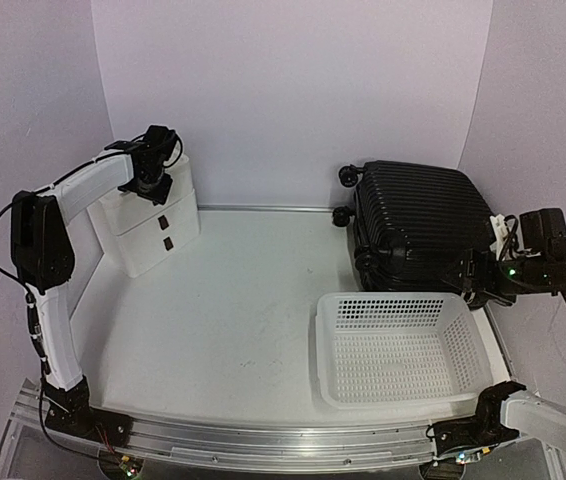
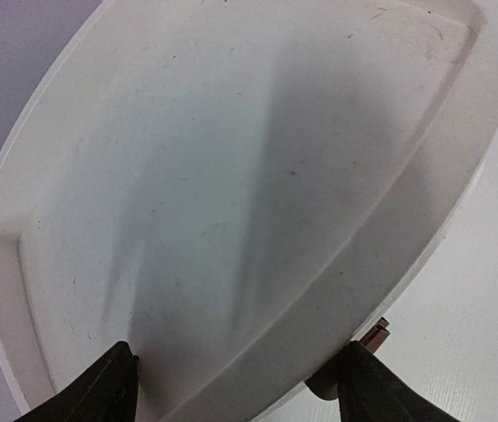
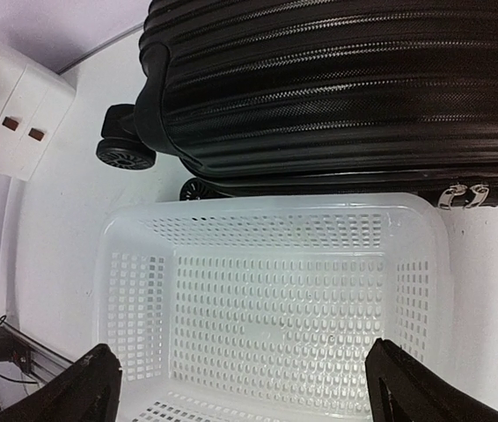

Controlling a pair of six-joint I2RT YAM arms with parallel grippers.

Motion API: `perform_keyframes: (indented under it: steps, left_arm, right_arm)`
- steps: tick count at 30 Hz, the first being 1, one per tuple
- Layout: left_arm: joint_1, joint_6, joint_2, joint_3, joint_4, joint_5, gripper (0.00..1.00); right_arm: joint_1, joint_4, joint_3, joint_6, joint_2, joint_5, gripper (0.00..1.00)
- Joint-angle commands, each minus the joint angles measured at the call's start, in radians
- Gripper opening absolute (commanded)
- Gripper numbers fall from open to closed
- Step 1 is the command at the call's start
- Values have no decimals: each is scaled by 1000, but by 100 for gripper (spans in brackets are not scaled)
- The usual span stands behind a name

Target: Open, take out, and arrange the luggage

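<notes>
The luggage (image 1: 418,225), a closed black ribbed suitcase (image 3: 337,88), lies at the back right with its caster wheels (image 3: 124,151) toward the middle. Two silver zipper pulls (image 3: 460,193) sit on its near edge. My right gripper (image 1: 478,280) hovers open at the suitcase's near right corner, and nothing is between the right gripper (image 3: 245,387) fingers. My left gripper (image 1: 153,180) is far away at the back left, on top of the white drawer box (image 1: 148,225). The left gripper (image 2: 236,387) jaws stand wide astride the box's front rim, one finger by a brown handle (image 2: 375,333).
A white perforated basket (image 1: 393,298) stands just in front of the suitcase, its far rim (image 3: 275,204) almost against it. The drawer box (image 3: 11,105) sits against the left wall. Purple walls close in the back and both sides.
</notes>
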Motion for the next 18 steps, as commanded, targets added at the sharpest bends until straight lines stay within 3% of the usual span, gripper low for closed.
perform_keyframes:
  steps: [1,6,12,16,18]
  left_arm:
    - [30,-74,74,92,-99,125,77]
    - [32,-53,139,244,-106,251,81]
    - [23,-42,172,457,-209,247,89]
    - [-24,-75,20,396,-208,412,99]
    - [-104,-72,-74,337,-199,495,99]
  right_arm:
    - [-5,44,-9,8,14,-22,98]
    - [-4,14,1,-14,55,-80,98]
    - [27,12,7,-26,117,-131,98]
    - [70,20,7,-31,145,-110,98]
    - [85,25,8,-32,155,-100,98]
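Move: The drawer box I have just shifted has its front rim between my left fingers; its middle lies about 10 cm ahead, 6 cm left and 13 cm below that hand, its top brown pull 4 cm below and 2 cm to the right. From my right hand, the white basket's middle is level front to back, some 12 cm left and 18 cm down; the suitcase's middle is about 22 cm ahead, 2 cm left and 10 cm lower. I free my left hand from the drawer box's front rim, opening the fingers fully while it slips about 4 cm forward, then swings right, rising and drawing slightly back, its left side rolling down some 15 degrees. My right hand, still open, moves left and down over the basket, about 3 cm each way, fingers tipping downward. ##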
